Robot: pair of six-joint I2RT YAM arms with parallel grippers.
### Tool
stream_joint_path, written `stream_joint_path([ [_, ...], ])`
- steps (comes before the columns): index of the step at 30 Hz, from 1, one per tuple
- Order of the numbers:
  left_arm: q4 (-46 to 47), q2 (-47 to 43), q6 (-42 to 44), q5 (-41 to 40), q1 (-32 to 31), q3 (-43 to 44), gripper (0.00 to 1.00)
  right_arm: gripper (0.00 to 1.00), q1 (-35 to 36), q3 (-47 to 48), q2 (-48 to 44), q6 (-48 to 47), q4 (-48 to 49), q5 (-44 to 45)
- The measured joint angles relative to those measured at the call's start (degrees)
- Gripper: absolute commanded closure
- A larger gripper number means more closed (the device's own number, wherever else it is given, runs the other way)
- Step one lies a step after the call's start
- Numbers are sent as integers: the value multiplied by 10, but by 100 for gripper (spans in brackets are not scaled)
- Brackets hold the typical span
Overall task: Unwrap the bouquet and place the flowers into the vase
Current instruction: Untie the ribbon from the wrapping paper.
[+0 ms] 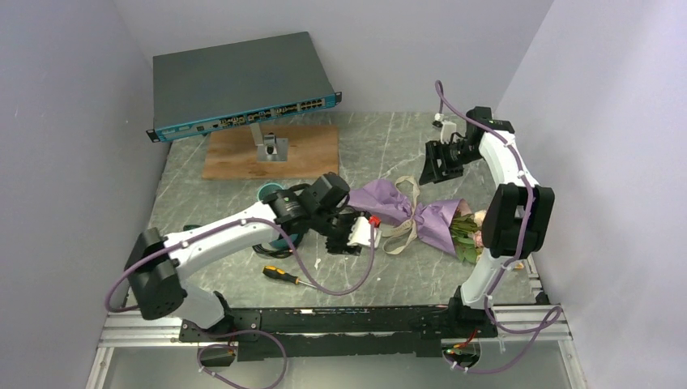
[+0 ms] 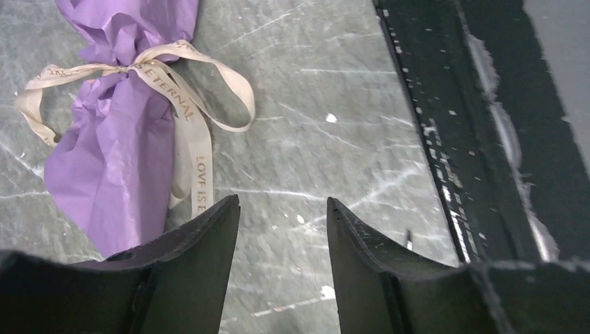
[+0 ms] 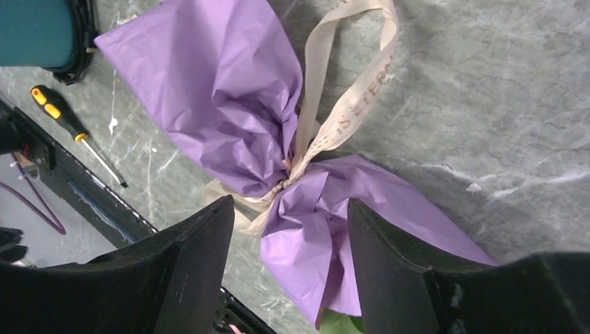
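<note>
The bouquet [image 1: 441,220] lies on its side on the marble table, wrapped in purple paper [image 3: 222,104] and tied with a cream printed ribbon [image 2: 198,132]. Flowers [image 1: 470,235] poke out of its right end beside the right arm. My left gripper [image 1: 369,237] [image 2: 283,209] hovers at the bouquet's narrow end, open, with bare table between its fingers and a ribbon tail just beyond the left fingertip. My right gripper [image 1: 435,166] [image 3: 291,209] hovers open above the knot. The teal vase [image 1: 270,193] [image 3: 35,31] stands behind the left arm, mostly hidden.
A network switch [image 1: 243,85] rests at the back left, propped over a wooden board [image 1: 235,154] holding a small metal stand [image 1: 271,147]. A screwdriver [image 1: 283,275] [image 3: 69,125] lies near the front. A black rail [image 1: 356,320] runs along the near edge. Walls close in on both sides.
</note>
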Motion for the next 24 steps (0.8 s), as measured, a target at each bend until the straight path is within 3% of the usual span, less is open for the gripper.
stream_joint_path([
  [10,124,128,24,-16,-2,-16,48,34,5,10,116,55,59,4],
  [17,155,203,25,-30,-1,-12,46,62,9,81,226,63,66,-23],
  [24,180,233,26,-32,30,-11,46,74,1,26,172,70,104,-96],
])
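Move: About 4 cm ahead, 3 cm left and 10 cm below the right hand is the far ribbon loop; the knot is some 6 cm back, 4 cm left and 11 cm down, the flower heads 8 cm back, 12 cm right and 12 cm down. For the left hand, the near ribbon loop is about 10 cm ahead, 9 cm right and 16 cm down, the vase 11 cm ahead, 19 cm left and 8 cm down. Dropping about 10 cm while reaching 5 cm forward, the right hand brings its open fingers down to the far ribbon loop, pinches it and lifts nearly 3 cm with a slight leftward drift. The left hand sinks some 13 cm, going forward and a little right towards the near loop, its half-open fingers not yet closing. ##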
